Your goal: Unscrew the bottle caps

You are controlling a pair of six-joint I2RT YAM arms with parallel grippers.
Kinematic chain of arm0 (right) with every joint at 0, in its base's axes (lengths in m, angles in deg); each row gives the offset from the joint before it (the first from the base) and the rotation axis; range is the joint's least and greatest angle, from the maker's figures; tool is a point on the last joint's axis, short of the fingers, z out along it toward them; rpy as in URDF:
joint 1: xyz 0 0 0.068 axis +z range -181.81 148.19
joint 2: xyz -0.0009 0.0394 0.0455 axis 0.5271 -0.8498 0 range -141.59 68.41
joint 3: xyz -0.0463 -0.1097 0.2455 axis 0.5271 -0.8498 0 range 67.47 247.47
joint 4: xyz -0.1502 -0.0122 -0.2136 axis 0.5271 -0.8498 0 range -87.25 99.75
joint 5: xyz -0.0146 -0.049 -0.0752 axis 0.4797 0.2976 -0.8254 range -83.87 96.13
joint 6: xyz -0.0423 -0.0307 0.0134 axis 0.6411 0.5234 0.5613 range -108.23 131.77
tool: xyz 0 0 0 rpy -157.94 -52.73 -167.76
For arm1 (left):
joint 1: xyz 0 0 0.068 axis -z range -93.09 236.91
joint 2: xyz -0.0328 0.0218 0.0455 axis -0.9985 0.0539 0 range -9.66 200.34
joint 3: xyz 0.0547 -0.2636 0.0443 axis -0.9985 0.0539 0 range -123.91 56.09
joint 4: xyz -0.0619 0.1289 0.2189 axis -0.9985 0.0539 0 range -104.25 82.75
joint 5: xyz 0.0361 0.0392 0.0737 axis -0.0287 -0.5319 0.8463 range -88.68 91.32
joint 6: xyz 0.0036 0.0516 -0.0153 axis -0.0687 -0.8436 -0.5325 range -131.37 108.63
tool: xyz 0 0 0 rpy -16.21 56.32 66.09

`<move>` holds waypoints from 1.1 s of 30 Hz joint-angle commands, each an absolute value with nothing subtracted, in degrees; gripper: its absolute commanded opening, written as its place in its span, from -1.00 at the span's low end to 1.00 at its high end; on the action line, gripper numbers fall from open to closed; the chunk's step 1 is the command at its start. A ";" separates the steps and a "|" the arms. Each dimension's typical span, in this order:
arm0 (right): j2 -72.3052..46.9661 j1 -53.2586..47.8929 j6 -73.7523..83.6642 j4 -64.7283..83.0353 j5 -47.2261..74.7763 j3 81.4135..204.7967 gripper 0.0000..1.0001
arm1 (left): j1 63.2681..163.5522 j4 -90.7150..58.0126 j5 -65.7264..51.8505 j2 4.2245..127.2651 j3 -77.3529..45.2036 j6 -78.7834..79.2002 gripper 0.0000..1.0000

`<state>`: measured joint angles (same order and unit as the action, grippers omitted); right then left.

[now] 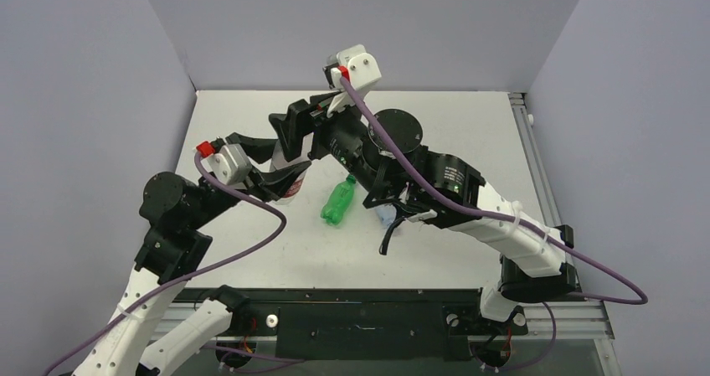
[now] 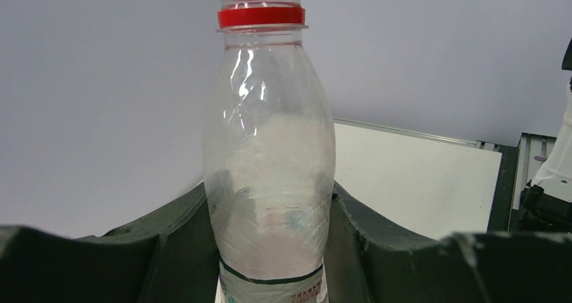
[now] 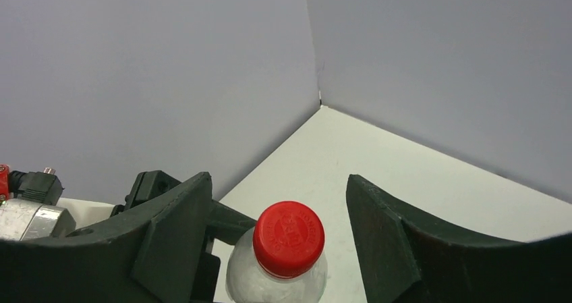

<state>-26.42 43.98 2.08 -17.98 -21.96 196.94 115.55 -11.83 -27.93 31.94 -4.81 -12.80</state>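
Note:
A clear bottle with a red label stands upright, and my left gripper is shut on its body; the bottle also shows in the top view. Its red cap is on the neck. My right gripper is open, with one jaw on each side of the cap and not touching it. In the top view it hangs just above the left gripper. A green bottle lies on the table with its green cap on. A pale-blue bottle lies half hidden under the right arm. The other red-label bottle is out of view.
The white table is closed in by grey walls at the back and both sides. A metal rail runs along its right edge. The right arm stretches across the table's middle, over the lying bottles.

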 commanded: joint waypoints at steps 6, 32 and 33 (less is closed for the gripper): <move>-25.71 41.15 -2.95 -20.01 -18.21 199.43 -0.17 | 115.24 -12.11 -25.30 30.77 -4.95 -14.03 -1.00; -6.66 12.22 -9.05 -18.29 -15.43 163.39 -1.00 | 115.21 -11.68 -39.37 28.59 0.62 -8.78 -1.00; -5.90 9.48 -10.42 -17.72 -18.42 159.86 -1.00 | 115.21 -11.69 -39.20 28.45 1.34 -8.98 -1.00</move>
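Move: The red cap sits between the right hand's open fingers, about 1 cm below its hand point. From the left hand, which grips the bottle body, the cap is roughly 11 cm above and about 1 cm back. On the table, around 53 cm below the right hand, the green bottle lies some 15 cm ahead and 6 cm to the right, and the light-blue bottle 14 cm ahead and 18 cm to the right. The right fingers close on the red cap and twist counter-clockwise by some 20 degrees while the left keeps its grip on the bottle. The right hand first draws back and rises slightly, then swings off to the right and forward, about 15 cm, dipping at the end and turning clockwise, cap still pinched. Late on, the left hand backs off and sinks a few centimetres. ##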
